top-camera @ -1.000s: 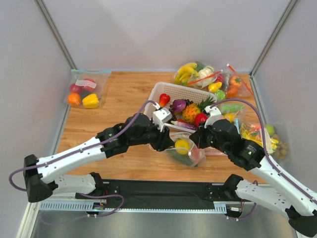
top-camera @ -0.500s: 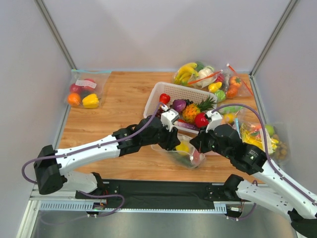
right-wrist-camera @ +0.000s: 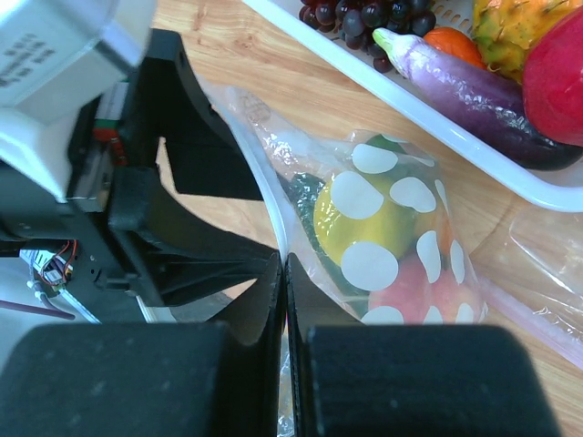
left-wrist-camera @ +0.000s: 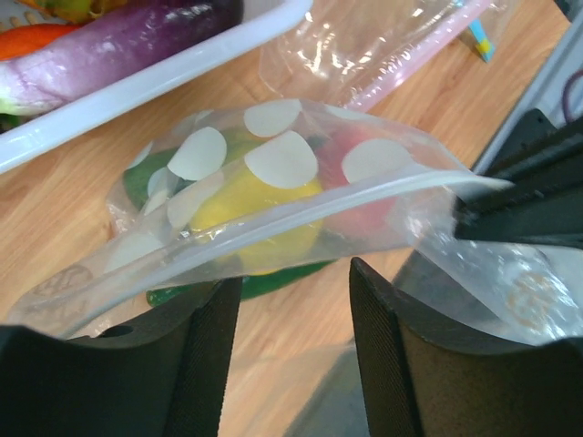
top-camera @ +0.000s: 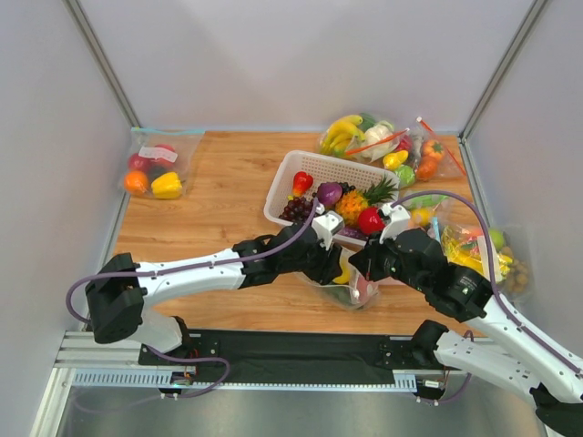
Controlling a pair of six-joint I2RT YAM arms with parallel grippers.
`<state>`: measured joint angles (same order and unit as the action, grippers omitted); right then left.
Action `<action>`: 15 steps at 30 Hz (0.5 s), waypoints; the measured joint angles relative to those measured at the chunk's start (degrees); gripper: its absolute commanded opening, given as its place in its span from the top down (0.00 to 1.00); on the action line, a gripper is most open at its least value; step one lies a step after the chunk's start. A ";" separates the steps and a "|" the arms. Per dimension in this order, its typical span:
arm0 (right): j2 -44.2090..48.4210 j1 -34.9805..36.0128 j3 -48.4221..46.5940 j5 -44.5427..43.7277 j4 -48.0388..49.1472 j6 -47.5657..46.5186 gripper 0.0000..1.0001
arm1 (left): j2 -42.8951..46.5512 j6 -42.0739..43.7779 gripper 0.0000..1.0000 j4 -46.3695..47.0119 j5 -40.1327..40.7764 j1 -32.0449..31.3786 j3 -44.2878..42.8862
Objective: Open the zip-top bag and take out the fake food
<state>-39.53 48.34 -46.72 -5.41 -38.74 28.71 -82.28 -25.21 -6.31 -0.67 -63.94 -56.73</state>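
Note:
The zip-top bag (top-camera: 353,288), clear with white dots, lies on the table in front of the white basket. Inside it I see the fake food: a yellow fruit (left-wrist-camera: 260,214), a pink peach (left-wrist-camera: 369,196) and a green cucumber (left-wrist-camera: 273,282). My right gripper (right-wrist-camera: 284,266) is shut on the bag's top edge and holds it up. My left gripper (left-wrist-camera: 293,284) is open just short of the bag's zip strip (left-wrist-camera: 273,223), with only bare table between its fingers. In the top view the two grippers meet over the bag, left gripper (top-camera: 335,268) beside right gripper (top-camera: 359,264).
The white basket (top-camera: 278,191) behind the bag holds grapes, a pineapple, an eggplant (right-wrist-camera: 474,86) and red fruits. More filled bags lie at the back right (top-camera: 369,137), far right (top-camera: 483,250) and back left (top-camera: 155,168). A flat empty clear bag (left-wrist-camera: 392,45) lies beside the basket.
My left arm has reached to the right, up to the bag, and its jaws have spread wider. The right gripper has kept its hold on the bag's edge.

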 measured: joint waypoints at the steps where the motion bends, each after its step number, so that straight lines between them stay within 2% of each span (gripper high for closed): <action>1: 0.00 0.00 0.00 0.04 0.02 0.00 1.00 | -0.46 -0.07 0.37 0.37 0.57 -0.07 0.00; 3: 0.00 0.00 0.00 0.24 0.04 0.00 1.00 | -1.62 -0.17 0.22 1.57 2.10 -0.17 0.15; 8: 0.00 0.02 0.00 0.98 0.04 0.00 1.00 | -4.42 -0.33 0.12 4.52 5.27 -0.17 1.25; 9: 0.00 0.02 0.00 1.07 0.04 -0.02 1.00 | -5.11 -0.24 0.01 5.25 5.68 -0.17 1.25; 15: 0.11 -0.15 0.02 0.39 -0.61 -0.63 1.00 | -6.99 0.15 0.01 7.82 6.71 -0.09 1.33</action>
<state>-39.42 48.18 -46.70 -5.02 -39.35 28.08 -89.27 -25.06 1.52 6.04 -64.03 -55.40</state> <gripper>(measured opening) 0.007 0.990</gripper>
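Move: The left hand is poised at the bag's open mouth; the yellow fruit inside lies about 4 cm ahead, 3 cm to its right and 11 cm below. The pink fruit sits some 5 cm farther right than the yellow one and 3 cm nearer the robot, while the eggplant in the tray is roughly 15 cm straight ahead of the left hand. From the right hand, which pinches the bag's rim, the yellow fruit is about 5 cm ahead, 1 cm left and 16 cm below. Down and forward together, about 3.5 cm and 2.5 cm, the left hand slips its fingertips between the two lips of the bag's mouth towards the yellow fruit, easing to a stop while the fingers spread from a bit over half to fully open. The right hand stays in place with shut fingers, keeping its pinch on the rim. ##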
